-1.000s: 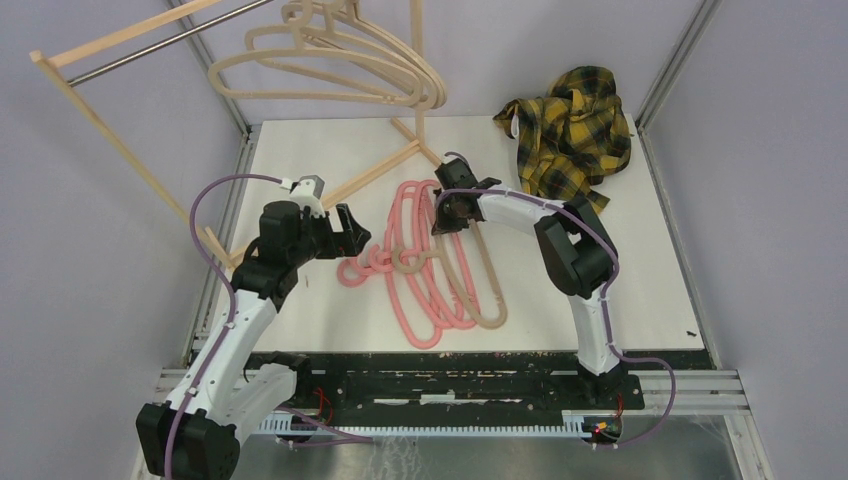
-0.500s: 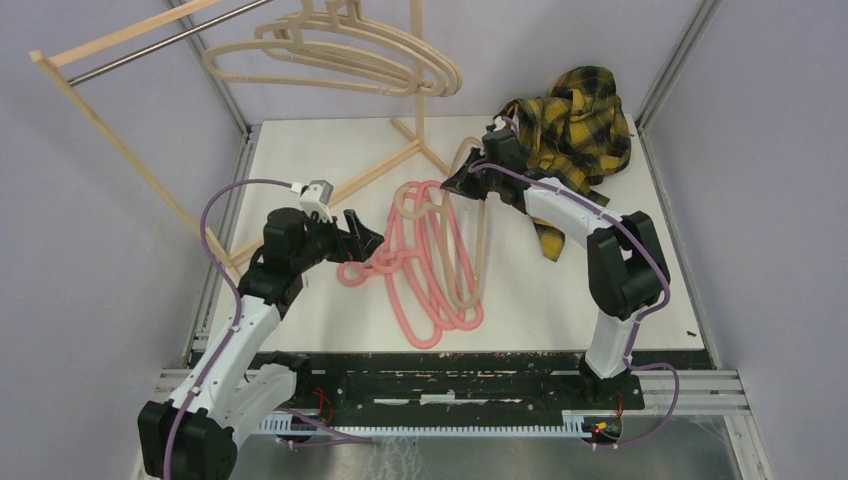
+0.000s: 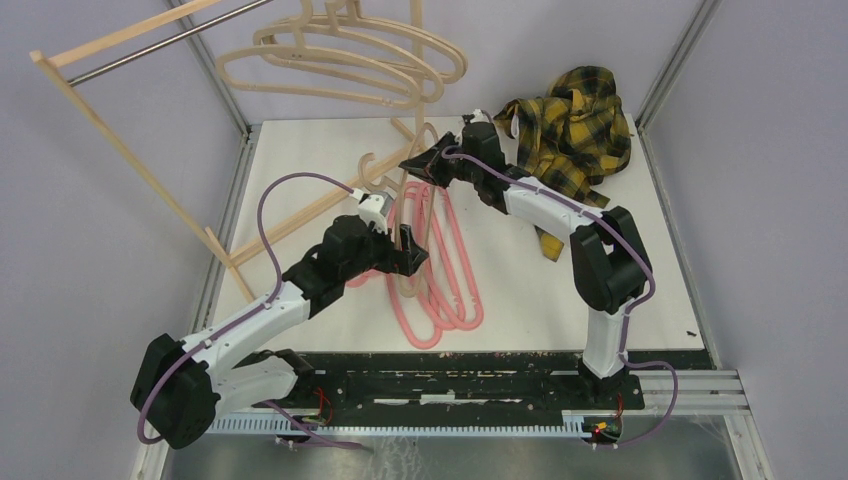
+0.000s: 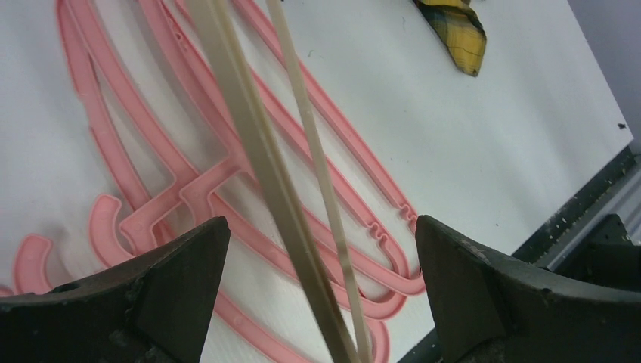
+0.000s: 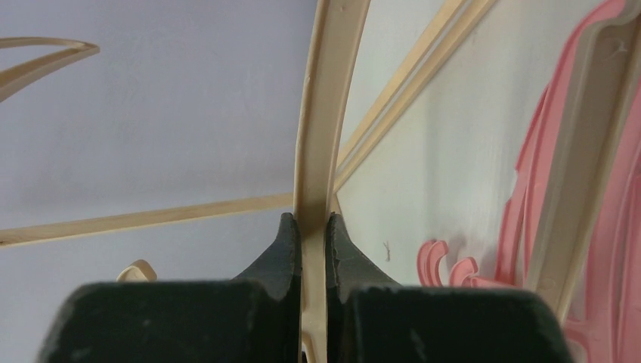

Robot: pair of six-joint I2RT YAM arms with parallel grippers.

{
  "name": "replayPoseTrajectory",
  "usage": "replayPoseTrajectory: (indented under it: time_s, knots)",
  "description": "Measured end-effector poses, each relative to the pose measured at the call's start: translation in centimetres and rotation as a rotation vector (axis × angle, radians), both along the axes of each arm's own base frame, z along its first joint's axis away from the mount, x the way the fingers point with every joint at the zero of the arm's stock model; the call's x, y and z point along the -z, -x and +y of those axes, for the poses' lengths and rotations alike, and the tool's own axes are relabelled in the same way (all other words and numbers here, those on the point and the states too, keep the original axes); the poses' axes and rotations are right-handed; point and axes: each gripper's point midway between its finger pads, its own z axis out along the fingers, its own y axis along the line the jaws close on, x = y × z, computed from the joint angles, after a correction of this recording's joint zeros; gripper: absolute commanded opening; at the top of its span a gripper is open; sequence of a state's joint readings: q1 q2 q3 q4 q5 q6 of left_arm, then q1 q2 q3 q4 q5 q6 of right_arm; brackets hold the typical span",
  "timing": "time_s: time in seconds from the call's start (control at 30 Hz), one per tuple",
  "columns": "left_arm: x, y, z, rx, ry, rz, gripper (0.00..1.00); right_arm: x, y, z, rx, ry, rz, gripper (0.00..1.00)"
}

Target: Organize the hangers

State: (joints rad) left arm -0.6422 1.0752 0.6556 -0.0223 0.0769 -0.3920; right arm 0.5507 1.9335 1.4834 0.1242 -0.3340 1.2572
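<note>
My right gripper (image 3: 422, 160) (image 5: 313, 223) is shut on a beige hanger (image 5: 321, 136) and holds it off the table near the back. That hanger's hook (image 3: 365, 166) points left. Its thin bars (image 4: 264, 174) slant down between the wide-apart fingers (image 4: 174, 280) of my open left gripper (image 3: 413, 256) (image 4: 321, 227), which touch neither bar. Under it several pink hangers (image 3: 445, 275) (image 4: 151, 151) lie overlapped on the white table (image 3: 600, 280). More beige hangers (image 3: 340, 60) hang on the rack's rail.
The wooden rack (image 3: 120, 40) stands at the back left; its base beams (image 3: 300, 210) cross the table's left part. A yellow plaid shirt (image 3: 570, 125) is crumpled at the back right, one corner (image 4: 453, 30) showing in the left wrist view.
The right gripper has carried the beige hanger up, back and to the left. The left arm has reached forward and right until its open jaws straddle the hanger's bars. The hung hangers sway.
</note>
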Motion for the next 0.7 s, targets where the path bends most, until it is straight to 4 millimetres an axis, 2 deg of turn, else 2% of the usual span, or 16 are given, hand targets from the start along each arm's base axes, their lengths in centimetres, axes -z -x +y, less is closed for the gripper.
replayPoseTrajectory:
  time_s: [0.17,0.2,0.33,0.4,0.43,0.47,0.57,0.6,0.7]
  knots:
    - [0.8,-0.9,0.5,-0.054,-0.010,-0.013,1.00,-0.1,1.1,-0.1,-0.017,-0.056,0.031,0.01]
    - [1.0,-0.9,0.5,-0.056,-0.012,-0.011,0.96,0.0,1.4,-0.1,-0.022,-0.065,0.041,0.01]
    - [2.2,-0.6,-0.1,-0.046,-0.011,0.014,0.60,-0.5,1.7,0.0,-0.035,-0.096,0.041,0.01]
    - [2.4,-0.2,-0.5,-0.034,0.003,0.022,0.27,-1.0,1.7,0.1,-0.040,-0.116,0.035,0.01]
    - [2.4,-0.1,-0.7,-0.030,0.015,0.028,0.14,-1.4,1.6,0.2,-0.041,-0.130,0.025,0.01]
    - [2.4,0.0,-0.9,-0.028,0.025,0.033,0.05,-1.7,1.6,0.2,-0.041,-0.138,0.018,0.01]
    - [2.4,0.2,-1.2,-0.032,0.054,0.046,0.03,-2.3,1.6,0.3,-0.052,-0.159,0.003,0.02]
    - [2.5,0.1,-1.2,-0.040,0.060,0.049,0.03,-2.5,1.5,0.3,-0.055,-0.163,-0.003,0.07]
    - [2.5,0.2,-1.0,-0.059,0.066,0.057,0.03,-2.4,1.7,0.3,-0.064,-0.162,-0.001,0.37]
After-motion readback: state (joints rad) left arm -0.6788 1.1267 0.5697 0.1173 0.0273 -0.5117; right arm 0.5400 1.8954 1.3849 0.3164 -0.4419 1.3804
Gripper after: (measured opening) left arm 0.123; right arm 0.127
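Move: The beige hanger already in the right hand hangs its free end between the left hand's open fingers; the stretch of bar to be gripped is about 1 cm right of the left hand and 2 cm lower. From the right hand that stretch lies some 17 cm back, roughly 1 cm right and 8 cm lower. The hanger's hook is about 17 cm ahead of the left hand and 8 cm left, while the pink hangers lie roughly 15 cm below, 4 cm right and 1 cm back. Closing on the free end of the beige hanger, the left hand eases slightly forward, then sinks about 2.5 cm as its wide-open fingers shut and pinch the bar. The right hand keeps its grip farther out, backing a bit under 2 cm, then rising some 2.5 cm while its fingertips tilt up about 10 degrees. ##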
